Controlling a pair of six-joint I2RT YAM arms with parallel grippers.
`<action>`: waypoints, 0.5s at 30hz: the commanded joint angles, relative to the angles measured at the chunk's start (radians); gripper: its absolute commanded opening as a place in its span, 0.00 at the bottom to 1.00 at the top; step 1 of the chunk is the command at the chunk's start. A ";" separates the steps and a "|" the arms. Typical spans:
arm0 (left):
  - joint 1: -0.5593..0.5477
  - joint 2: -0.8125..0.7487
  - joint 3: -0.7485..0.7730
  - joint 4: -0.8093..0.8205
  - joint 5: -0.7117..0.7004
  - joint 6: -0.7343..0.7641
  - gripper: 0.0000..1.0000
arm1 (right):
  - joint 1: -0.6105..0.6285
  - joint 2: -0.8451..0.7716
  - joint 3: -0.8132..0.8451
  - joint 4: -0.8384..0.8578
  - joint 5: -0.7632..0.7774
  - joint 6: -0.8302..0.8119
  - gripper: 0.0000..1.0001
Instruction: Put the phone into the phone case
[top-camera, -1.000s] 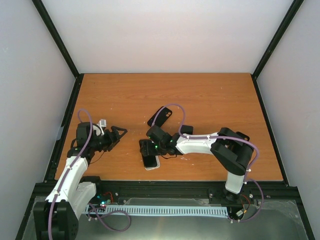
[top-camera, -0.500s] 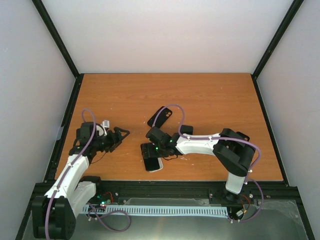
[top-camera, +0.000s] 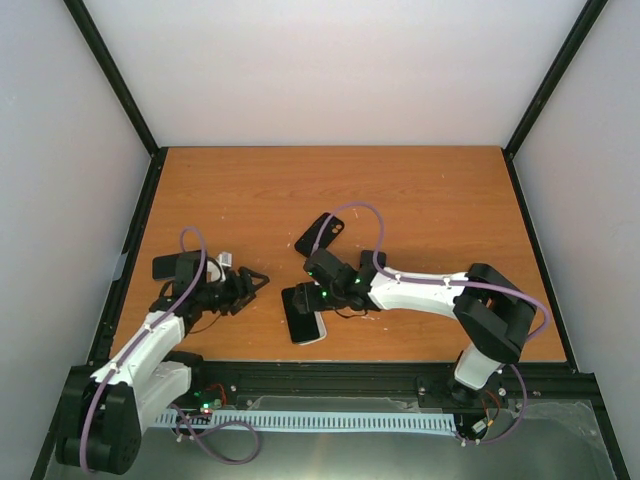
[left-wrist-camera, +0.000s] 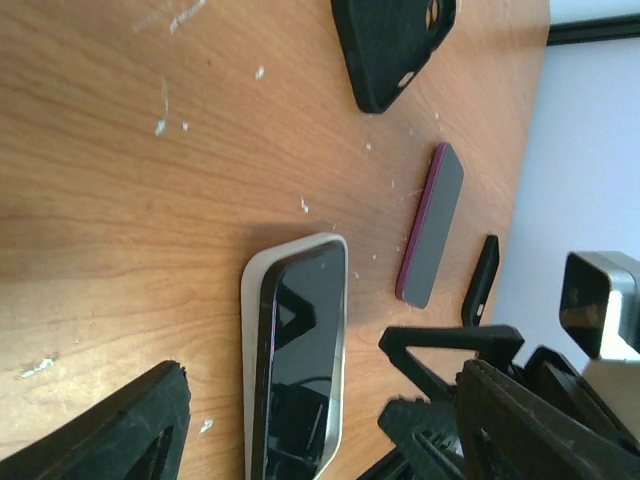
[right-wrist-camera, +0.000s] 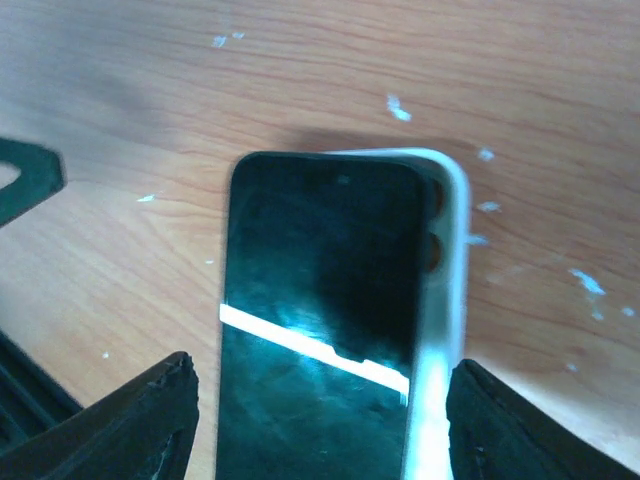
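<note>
A black phone (top-camera: 303, 318) lies near the table's front edge, set askew on a light-coloured phone case (top-camera: 316, 329). In the right wrist view the case rim (right-wrist-camera: 452, 290) sticks out past the right side of the phone (right-wrist-camera: 320, 300). My right gripper (top-camera: 308, 297) is open at the phone's far end, its fingers (right-wrist-camera: 140, 425) standing on either side of phone and case. My left gripper (top-camera: 260, 281) is open and empty, a short way left of the phone (left-wrist-camera: 305, 360), pointing at it.
A black phone case (top-camera: 320, 233) lies behind the phone, also in the left wrist view (left-wrist-camera: 392, 45). A flat maroon-edged piece (left-wrist-camera: 432, 225) and a thin black piece (left-wrist-camera: 481, 280) lie nearby. A small black object (top-camera: 372, 258) sits by the right arm. The wooden table (top-camera: 430, 200) has black rails around it.
My left arm has swung right and come closer to the phone, its jaws a little narrower. My right gripper has drawn back toward the phone's far end, uncovering more of the phone.
</note>
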 joint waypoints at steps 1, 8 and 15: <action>-0.052 0.015 -0.041 0.123 0.003 -0.088 0.72 | -0.036 -0.024 -0.079 0.066 -0.023 -0.019 0.64; -0.155 0.090 -0.065 0.207 -0.029 -0.148 0.62 | -0.042 -0.020 -0.145 0.136 -0.068 0.010 0.50; -0.205 0.206 -0.088 0.322 -0.041 -0.192 0.47 | -0.052 -0.016 -0.201 0.187 -0.070 0.043 0.37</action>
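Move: The phone lies on top of the phone case, offset about 1 cm to its left. Its middle is some 9 cm right, 5 cm back and 6 cm below the left hand, and roughly 3 cm back, 1 cm left and 5 cm below the right hand. The case's middle is about straight back from the right hand by 3 cm. From that hand the black case is some 17 cm ahead and 4 right, the purple-edged phone roughly 7 ahead and 17 right. The phone resting on its case is closed in on from both sides. The left hand sinks about 4 cm while going as far right and a little back, towards the phone's left edge. The right hand drops about 4 cm and shifts some 3 cm right, ending astride the phone's and case's right edges. Both sets of fingers close partway, holding nothing; contact can't be made out. ##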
